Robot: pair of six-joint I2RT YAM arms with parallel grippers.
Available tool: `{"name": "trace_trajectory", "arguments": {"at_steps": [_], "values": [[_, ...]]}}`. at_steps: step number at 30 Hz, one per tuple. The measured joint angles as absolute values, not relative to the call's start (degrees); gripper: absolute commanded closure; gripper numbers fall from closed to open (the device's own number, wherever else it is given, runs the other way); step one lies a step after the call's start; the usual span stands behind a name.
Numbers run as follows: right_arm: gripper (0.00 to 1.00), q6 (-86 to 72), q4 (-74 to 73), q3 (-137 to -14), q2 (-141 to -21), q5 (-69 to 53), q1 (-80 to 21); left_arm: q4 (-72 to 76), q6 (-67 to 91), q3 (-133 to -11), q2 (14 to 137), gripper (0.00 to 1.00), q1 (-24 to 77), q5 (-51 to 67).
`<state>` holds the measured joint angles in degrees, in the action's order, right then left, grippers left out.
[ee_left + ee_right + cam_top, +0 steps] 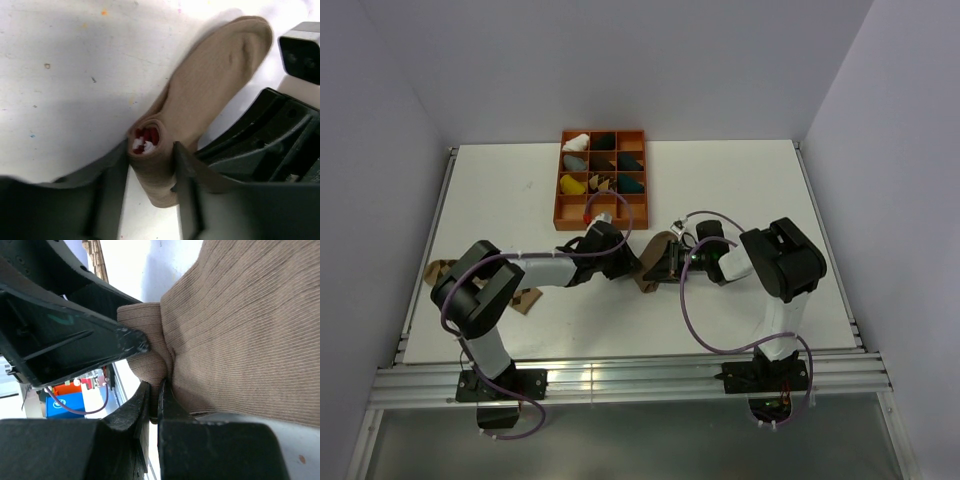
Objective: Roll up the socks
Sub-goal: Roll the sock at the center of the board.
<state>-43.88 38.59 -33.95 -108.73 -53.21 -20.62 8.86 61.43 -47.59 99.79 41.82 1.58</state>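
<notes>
The tan-brown sock lies mid-table between both grippers. In the left wrist view its cuff end is wound into a roll, with red-and-white stripes showing in the roll's open end, and the toe stretches away flat. My left gripper has a finger against each side of that roll. My right gripper is shut, pinching a thin fold of the same sock beside the roll. The argyle sock lies at the left, partly hidden under my left arm.
An orange divided tray holding several sock bundles stands at the back, just beyond the grippers. The two grippers are nearly touching. The right gripper's black body crowds the left wrist view. A metal rail runs along the near edge.
</notes>
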Motion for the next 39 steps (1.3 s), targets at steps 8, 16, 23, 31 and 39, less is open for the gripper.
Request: {"name": "trace_trajectory", "arguments": {"at_steps": [8, 16, 23, 31, 39], "values": [[0.77, -40.5, 33.2, -34.5, -105.5, -51.0, -20.5, 7.9, 62.1, -48.3, 100.4, 0.86, 42.1, 1.2], [0.48, -27.8, 19.8, -33.5, -86.9, -34.5, -25.0, 1.6, 60.1, -53.4, 102.5, 0.92, 42.5, 1.6], [0.46, -16.4, 13.2, -33.5, -78.8, -16.3, -37.1, -4.6, 55.9, -58.3, 104.1, 0.92, 42.5, 1.8], [0.46, -7.6, 10.2, -33.4, -78.6, 2.6, -50.1, -9.2, 50.3, -61.6, 105.4, 0.91, 41.3, 3.1], [0.46, -2.5, 10.3, -34.6, -80.5, 14.6, -56.8, -12.1, 46.4, -64.4, 106.8, 0.91, 39.6, 5.5]]}}
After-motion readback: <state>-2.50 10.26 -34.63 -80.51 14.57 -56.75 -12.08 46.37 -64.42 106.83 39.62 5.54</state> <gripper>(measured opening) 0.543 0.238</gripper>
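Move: The sock roll already sits between my half-open left fingers, its middle only about 1 cm below the hand point. The same roll is right at my right hand, some 1 cm to its left, with the shut right fingers pinching its fabric. From my left hand the unrolled sock toe lies about 7 cm ahead, 6 cm right and 2 cm down, and the organizer box is roughly 20 cm ahead and 8 cm left. I close my left fingers on the sock roll and keep it pinched low, turning that wrist only some 15 degrees while the hand creeps just over 1 cm forward. Once it grips, my right fingers open to about half and let go of the fabric; that hand rises about 6 cm, then swings back and sinks a little, the wrist turning some 70 degrees from pointing left to pointing down by the roll's near side. ##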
